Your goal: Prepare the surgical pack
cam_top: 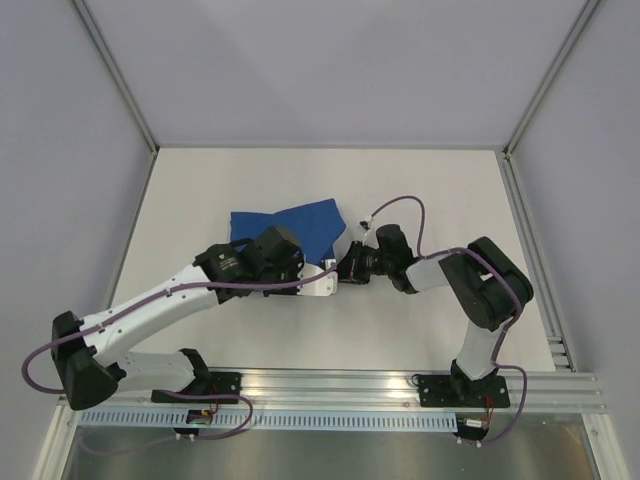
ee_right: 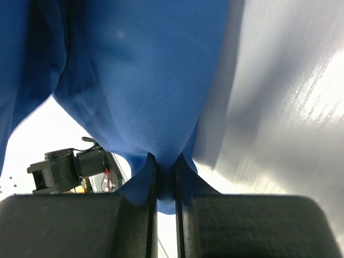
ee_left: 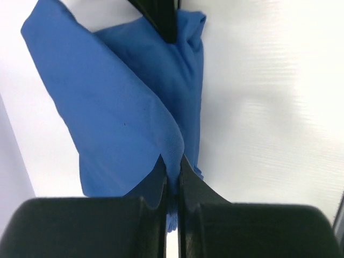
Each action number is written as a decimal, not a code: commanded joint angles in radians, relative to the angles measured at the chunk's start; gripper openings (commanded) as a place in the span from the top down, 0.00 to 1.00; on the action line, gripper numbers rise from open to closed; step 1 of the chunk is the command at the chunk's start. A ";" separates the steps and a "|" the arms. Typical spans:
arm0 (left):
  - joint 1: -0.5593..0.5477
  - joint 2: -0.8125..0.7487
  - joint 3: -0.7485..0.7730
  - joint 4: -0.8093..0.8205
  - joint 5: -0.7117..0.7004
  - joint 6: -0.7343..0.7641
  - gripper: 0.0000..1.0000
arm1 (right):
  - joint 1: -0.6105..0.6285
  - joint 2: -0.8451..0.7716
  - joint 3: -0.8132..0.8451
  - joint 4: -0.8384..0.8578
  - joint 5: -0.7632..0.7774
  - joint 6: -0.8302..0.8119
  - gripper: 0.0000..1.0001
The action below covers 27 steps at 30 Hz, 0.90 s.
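Observation:
The surgical pack (cam_top: 300,222) is a creased royal-blue fabric bundle lying mid-table. In the top view both grippers meet at its near edge. My left gripper (cam_top: 301,268) comes in from the left and my right gripper (cam_top: 344,268) from the right. In the left wrist view the left gripper (ee_left: 172,167) is shut on a pinched fold of the blue fabric (ee_left: 118,107). The right wrist view shows the right gripper (ee_right: 166,164) shut on a fold of the fabric (ee_right: 145,80), which hangs raised in front of the camera. The arms hide the bundle's near edge.
A pale, shiny flat piece (cam_top: 320,283) of my left gripper shows where the grippers meet. White table (cam_top: 430,200) spreads on all sides, with grey walls around it. A metal rail (cam_top: 400,385) runs along the near edge.

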 commanded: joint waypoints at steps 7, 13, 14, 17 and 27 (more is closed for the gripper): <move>-0.039 0.058 -0.154 -0.174 0.293 -0.002 1.00 | 0.006 -0.010 0.022 -0.036 0.191 0.079 1.00; -0.105 0.149 -0.272 -0.018 0.221 0.001 1.00 | 0.006 -0.030 0.038 -0.049 0.219 0.091 1.00; -0.105 0.169 -0.282 -0.005 0.197 0.007 1.00 | 0.006 -0.032 0.041 -0.053 0.221 0.083 0.99; -0.105 0.234 -0.332 0.047 0.146 0.024 1.00 | 0.004 -0.048 0.061 -0.096 0.231 0.060 0.99; -0.105 0.230 -0.377 0.088 0.082 0.018 0.95 | 0.004 -0.201 0.152 -0.406 0.248 -0.144 0.61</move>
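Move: The left hand, holding the drape's near edge, is taking it to a patch of bare table about 16 cm below, 4 cm back and 2 cm to its left. From this hand, the drape corner pinched by the right hand is some 7 cm ahead, 13 cm right and 14 cm lower; the drape's middle is 16 cm ahead, 1 cm left and 16 cm lower. From the right hand, the bare patch is about 10 cm back, 15 cm left and 3 cm below. Still pinching the drape's near edge, the left hand swings back about 5 cm and then sinks steeply, some 15 cm in all, carrying the edge down to just above the table on the near side of the drape, creeping a little forward again late in the descent while the wrist turns some 20 degrees. The right hand stays almost in place low over the table, keeping its pinch on the near right corner as an anchor until the left hand is nearly down, and only then opens its fingers part way around the cloth. ##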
